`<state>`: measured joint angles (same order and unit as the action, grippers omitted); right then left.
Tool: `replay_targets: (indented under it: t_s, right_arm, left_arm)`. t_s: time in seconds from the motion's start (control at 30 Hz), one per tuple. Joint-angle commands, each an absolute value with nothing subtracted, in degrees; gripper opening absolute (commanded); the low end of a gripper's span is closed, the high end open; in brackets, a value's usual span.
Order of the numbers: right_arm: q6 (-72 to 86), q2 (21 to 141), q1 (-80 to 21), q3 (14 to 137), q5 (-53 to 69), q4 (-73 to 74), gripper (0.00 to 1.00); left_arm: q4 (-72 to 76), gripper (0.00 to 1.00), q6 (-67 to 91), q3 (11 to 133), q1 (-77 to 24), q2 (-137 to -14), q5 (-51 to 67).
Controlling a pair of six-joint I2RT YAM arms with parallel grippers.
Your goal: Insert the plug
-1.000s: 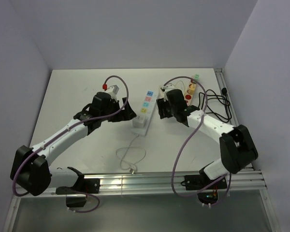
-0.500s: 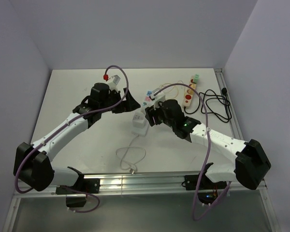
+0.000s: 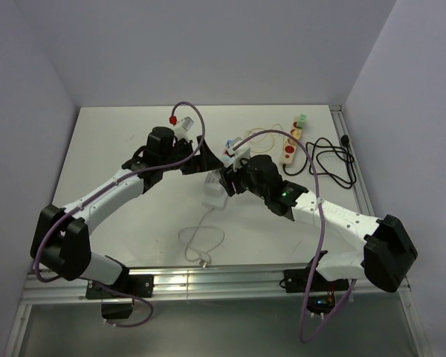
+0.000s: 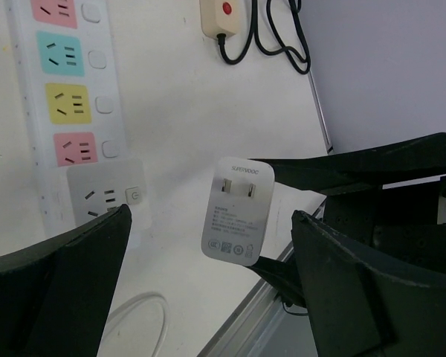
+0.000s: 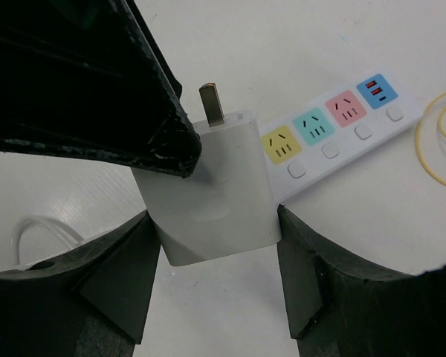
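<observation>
The plug (image 5: pixel 212 186) is a white square adapter with two flat prongs (image 4: pixel 238 187). My right gripper (image 5: pixel 217 216) is shut on its sides and holds it above the table, prongs up. My left gripper (image 4: pixel 209 223) stands wide open, one finger on each side of the plug (image 4: pixel 236 212) and clear of it. The white power strip (image 4: pixel 67 111) with coloured sockets lies flat just beyond (image 5: pixel 334 123). In the top view both grippers meet over the strip (image 3: pixel 227 146): left gripper (image 3: pixel 201 158), right gripper (image 3: pixel 224 180); the plug is mostly hidden there.
A beige strip with red buttons (image 3: pixel 290 145) and a coiled black cord (image 3: pixel 331 160) lie at the back right. A white cable loop (image 3: pixel 201 242) lies in front of the strip. A metal rail (image 3: pixel 245 279) runs along the near edge.
My right gripper carried the plug from the strip's right side across to its near end. My left gripper swung right and back until it faced the plug.
</observation>
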<state>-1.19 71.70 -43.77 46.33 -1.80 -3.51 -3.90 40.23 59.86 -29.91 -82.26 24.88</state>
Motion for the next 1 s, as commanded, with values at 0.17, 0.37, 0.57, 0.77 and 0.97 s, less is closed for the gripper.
replay_targets:
  t_s: [0.17,0.37,0.57,0.77,0.97]
  right_arm:
    - [-2.4,68.7,-45.4,46.1,-0.4,-7.9,0.37]
    - [-2.8,68.2,-45.6,45.7,-0.3,-8.3,0.36]
    - [-2.6,68.5,-45.6,45.6,-0.3,-8.5,0.44]
    - [-2.4,69.2,-45.6,45.7,-0.3,-8.6,0.46]
    - [-1.9,68.5,-45.7,45.2,0.7,-9.1,0.67]
  left_arm:
    - [2.2,0.81,41.3,59.4,-29.8,-83.9,28.6]
    - [4.3,0.45,41.6,59.2,-29.8,-85.6,32.2]
    - [5.2,0.22,41.7,58.7,-29.8,-85.7,33.8]
    - [4.5,0.08,41.1,58.9,-29.8,-85.0,33.4]
    - [7.2,0.00,43.0,57.5,-29.1,-84.8,35.6]
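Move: The white charger plug, held up in the right fingertips, lies just off the left hand's open fingers: about 3 cm to its right, 1 cm ahead and about 1 cm lower. The left fingers wait about 3 cm to the left of the right hand, nearly level with it. The white adapter on the power strip sits some 16 cm below the left hand, 2 cm back and 1 cm left; the strip's middle is about 3 cm ahead, 2 cm right and 18 cm down. The left fingers close from nearly wide open onto the two sides of the plug and pinch it, stopping on it, as the left hand moves about 2 cm right into it with a slight clockwise turn. The right hand keeps its grip and draws the plug back just over 1 cm, then stays there. ##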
